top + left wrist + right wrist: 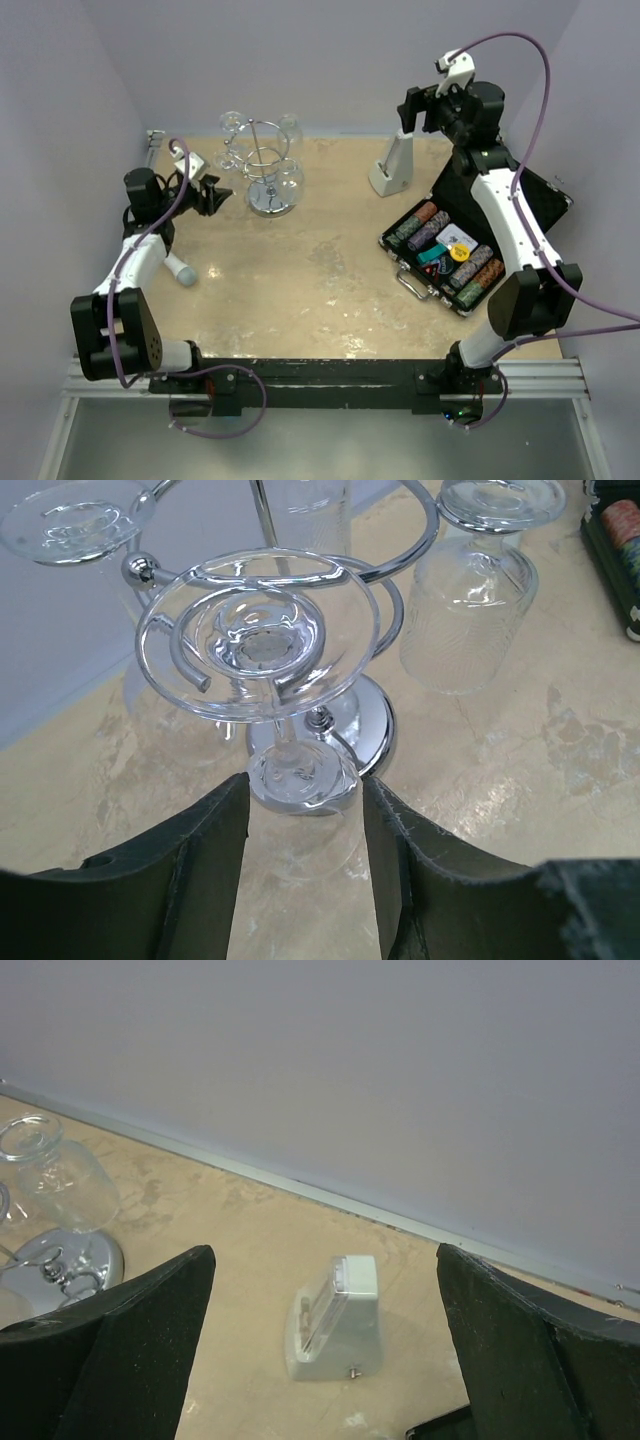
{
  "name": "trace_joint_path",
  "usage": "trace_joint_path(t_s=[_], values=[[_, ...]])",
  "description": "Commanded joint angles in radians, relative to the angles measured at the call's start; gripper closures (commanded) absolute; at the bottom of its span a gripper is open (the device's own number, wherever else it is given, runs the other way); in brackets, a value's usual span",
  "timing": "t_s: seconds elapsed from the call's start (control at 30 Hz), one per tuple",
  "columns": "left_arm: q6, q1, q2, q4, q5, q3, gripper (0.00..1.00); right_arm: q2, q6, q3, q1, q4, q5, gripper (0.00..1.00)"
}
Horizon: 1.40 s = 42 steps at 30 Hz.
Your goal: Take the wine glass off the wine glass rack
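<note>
The chrome wine glass rack (268,172) stands at the back left on its round disc base (368,732), with several clear glasses hanging upside down from its curled arms. In the left wrist view the nearest wine glass (262,646) hangs by its foot on an arm, with its bowl (303,780) down just beyond my left fingers (205,855). My left gripper (305,800) is open and just short of that bowl. It sits just left of the rack in the top view (214,194). My right gripper (413,108) is open and empty, raised at the back right.
A grey wedge-shaped metronome (391,166) stands below the right gripper (325,1252). An open case of poker chips (448,256) lies at the right. A small grey and blue object (183,271) lies by the left arm. Other hanging glasses (466,598) flank the rack.
</note>
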Motion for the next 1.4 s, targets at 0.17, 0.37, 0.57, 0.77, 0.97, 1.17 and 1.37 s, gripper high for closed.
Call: trace_joint_path(t_s=[0.17,0.37,0.57,0.77,0.97,1.17,1.37], values=[[-0.075,-0.015,0.052,0.318,-0.030,-0.049,0.49,-0.055,-0.008,0.023,-0.002,-0.095,0.044,0.04],[-0.115,-0.020,0.097,0.398,-0.001,-0.043,0.50,-0.065,-0.037,0.017,-0.002,-0.135,0.062,0.04],[-0.083,-0.025,0.123,0.415,0.060,-0.037,0.51,-0.069,-0.046,0.003,-0.002,-0.139,0.070,0.04],[-0.091,-0.038,0.160,0.509,0.085,-0.048,0.50,-0.078,-0.074,0.003,-0.002,-0.205,0.087,0.04],[-0.119,-0.041,0.196,0.561,0.102,-0.040,0.55,-0.080,-0.078,-0.001,-0.002,-0.221,0.097,0.04],[-0.126,-0.043,0.222,0.573,0.107,-0.024,0.62,-0.068,-0.089,0.017,-0.002,-0.228,0.111,0.04],[-0.143,-0.043,0.236,0.601,0.113,-0.021,0.73,-0.060,-0.098,0.019,-0.002,-0.238,0.125,0.04]])
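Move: The nearest wine glass hangs upside down on the rack about 7 cm ahead of the left hand and 4 cm to its right, its middle some 3 cm lower. The rack's pole stands roughly 11 cm ahead and 11 cm right; the far left glass is about 15 cm ahead and 4 cm right, the right glass 8 cm ahead and 17 cm right. From the right hand the nearest glass lies about 41 cm left, 4 cm back and 20 cm lower. The nearest glass's stem, just under its upturned foot, is what the left hand closes in on: about 3 cm forward, then 2 cm right, finally sinking 1.5 cm. Its fingers tilt up some 10 degrees to nearly level and narrow from half open, fingertips coming under the foot's rim on either side of the stem's line; no grip is visible yet. The empty right hand sinks 4 cm, drifting back and right, tipping down, still open. ##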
